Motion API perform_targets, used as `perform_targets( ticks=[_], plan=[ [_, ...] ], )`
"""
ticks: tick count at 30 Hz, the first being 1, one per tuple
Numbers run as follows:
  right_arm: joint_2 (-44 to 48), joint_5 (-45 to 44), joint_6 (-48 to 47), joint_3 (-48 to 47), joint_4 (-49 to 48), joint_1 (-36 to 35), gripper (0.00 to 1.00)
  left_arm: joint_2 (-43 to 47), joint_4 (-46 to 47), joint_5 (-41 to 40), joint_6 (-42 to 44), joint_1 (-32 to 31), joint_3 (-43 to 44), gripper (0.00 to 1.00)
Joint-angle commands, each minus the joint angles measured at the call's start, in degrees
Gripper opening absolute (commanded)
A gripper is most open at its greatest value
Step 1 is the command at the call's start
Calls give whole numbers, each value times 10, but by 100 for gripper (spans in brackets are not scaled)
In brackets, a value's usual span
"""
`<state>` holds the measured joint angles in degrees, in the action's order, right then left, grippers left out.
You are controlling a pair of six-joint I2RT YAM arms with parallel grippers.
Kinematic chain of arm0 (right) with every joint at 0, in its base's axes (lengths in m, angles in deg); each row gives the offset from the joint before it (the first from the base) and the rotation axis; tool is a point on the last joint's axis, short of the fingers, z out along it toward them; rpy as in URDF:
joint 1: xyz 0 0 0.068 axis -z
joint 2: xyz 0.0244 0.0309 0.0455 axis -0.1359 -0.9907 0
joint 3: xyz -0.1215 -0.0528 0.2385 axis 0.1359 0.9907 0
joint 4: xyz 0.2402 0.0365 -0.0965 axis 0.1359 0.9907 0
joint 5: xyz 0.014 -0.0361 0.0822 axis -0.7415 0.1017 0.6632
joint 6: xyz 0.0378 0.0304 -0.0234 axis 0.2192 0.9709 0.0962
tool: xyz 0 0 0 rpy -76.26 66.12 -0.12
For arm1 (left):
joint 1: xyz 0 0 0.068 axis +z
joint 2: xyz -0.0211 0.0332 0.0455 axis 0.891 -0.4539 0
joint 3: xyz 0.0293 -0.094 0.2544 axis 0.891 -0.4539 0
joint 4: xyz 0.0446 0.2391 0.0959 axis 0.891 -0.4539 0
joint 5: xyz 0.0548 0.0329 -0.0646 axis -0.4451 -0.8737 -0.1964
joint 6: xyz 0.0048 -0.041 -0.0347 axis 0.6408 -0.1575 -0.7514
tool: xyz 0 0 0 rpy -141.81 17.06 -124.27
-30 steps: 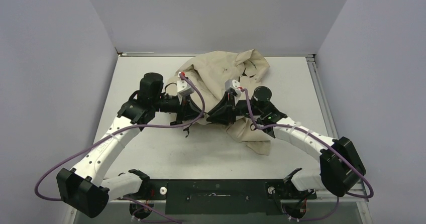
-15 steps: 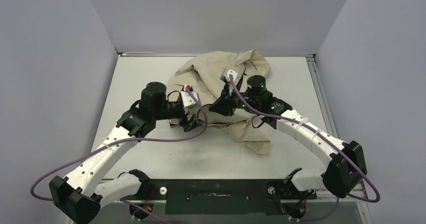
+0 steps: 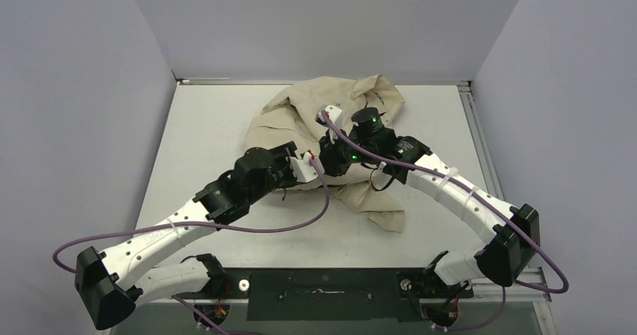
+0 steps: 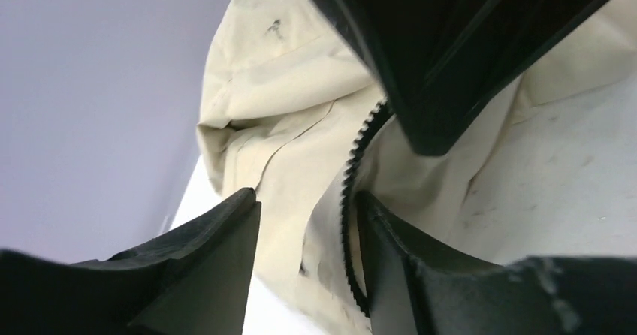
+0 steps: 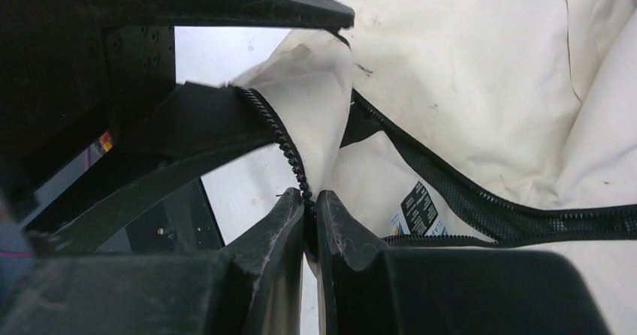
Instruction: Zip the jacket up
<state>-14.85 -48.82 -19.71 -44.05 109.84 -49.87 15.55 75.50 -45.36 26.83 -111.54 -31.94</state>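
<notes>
The jacket (image 3: 300,113) lies crumpled, beige, at the back middle of the table. In the right wrist view my right gripper (image 5: 309,202) is shut on the jacket's zipper edge (image 5: 289,151), with black teeth running up from the fingertips. A small blue-white label (image 5: 415,207) and black lining (image 5: 481,203) show beside it. My left gripper (image 4: 308,226) stands open around the same beige edge, and the black zipper teeth (image 4: 347,200) lie against its right finger (image 4: 390,237). From above, both grippers meet at the jacket's front edge (image 3: 324,166).
Bare white table (image 3: 218,117) stretches left of the jacket and toward the near edge. Grey walls close in the back and both sides. A fold of the jacket (image 3: 379,207) hangs toward the front under the right arm (image 3: 451,192).
My left gripper has opened and turned at the zipper edge beside the right gripper. The right gripper has shut on that edge and shifted slightly back and left.
</notes>
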Motion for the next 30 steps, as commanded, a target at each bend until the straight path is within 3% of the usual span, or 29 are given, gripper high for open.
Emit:
perform_targets(
  ticks=[1,6,15,19,24,26,28,30],
  plan=[
    [12,-18,11,-33,25,-3,5,19,76,-117,60,-7,-23,46],
    [13,-24,0,-47,47,-2,5,37,-22,-78,37,-4,19,42],
    [17,5,-15,-49,47,-2,5,4,-226,162,-53,68,141,0],
    [33,20,-25,-32,39,13,5,-31,-315,248,-58,122,214,0],
    [77,135,-1,31,-61,69,7,-43,-348,385,-95,177,252,0],
    [96,171,22,76,-129,73,19,-34,-313,421,-130,178,237,0],
    [110,206,60,125,-208,73,49,-21,-259,446,-182,179,204,0],
    [123,250,107,177,-306,77,60,-8,-192,468,-238,179,174,0]
  ],
)
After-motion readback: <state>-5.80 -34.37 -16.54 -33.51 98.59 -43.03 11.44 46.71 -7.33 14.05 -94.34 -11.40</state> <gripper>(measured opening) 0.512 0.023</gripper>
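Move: The raised zip edge of the jacket already passes between the left hand's open fingers, about 1 cm back and 1 cm right of their middle, at nearly the same height. The right fingers pinch the same edge, so the stretch the left wants lies about 2 cm ahead and 4 cm left of the right hand. From the left hand, the inner label is some 3 cm ahead, 3 cm right and 10 cm below; the opposite zip edge lies about 3 cm farther out than the label. The zip edge changes hands: the left hand eases about 2 cm left and slightly forward, shuts on it, then draws it back and up by some 5 cm, its wrist turning about 30 degrees so the fingers swing down and right. The right keeps its pinch almost still until late, then rises and shifts right and back 2–3 cm as its fingers open. ##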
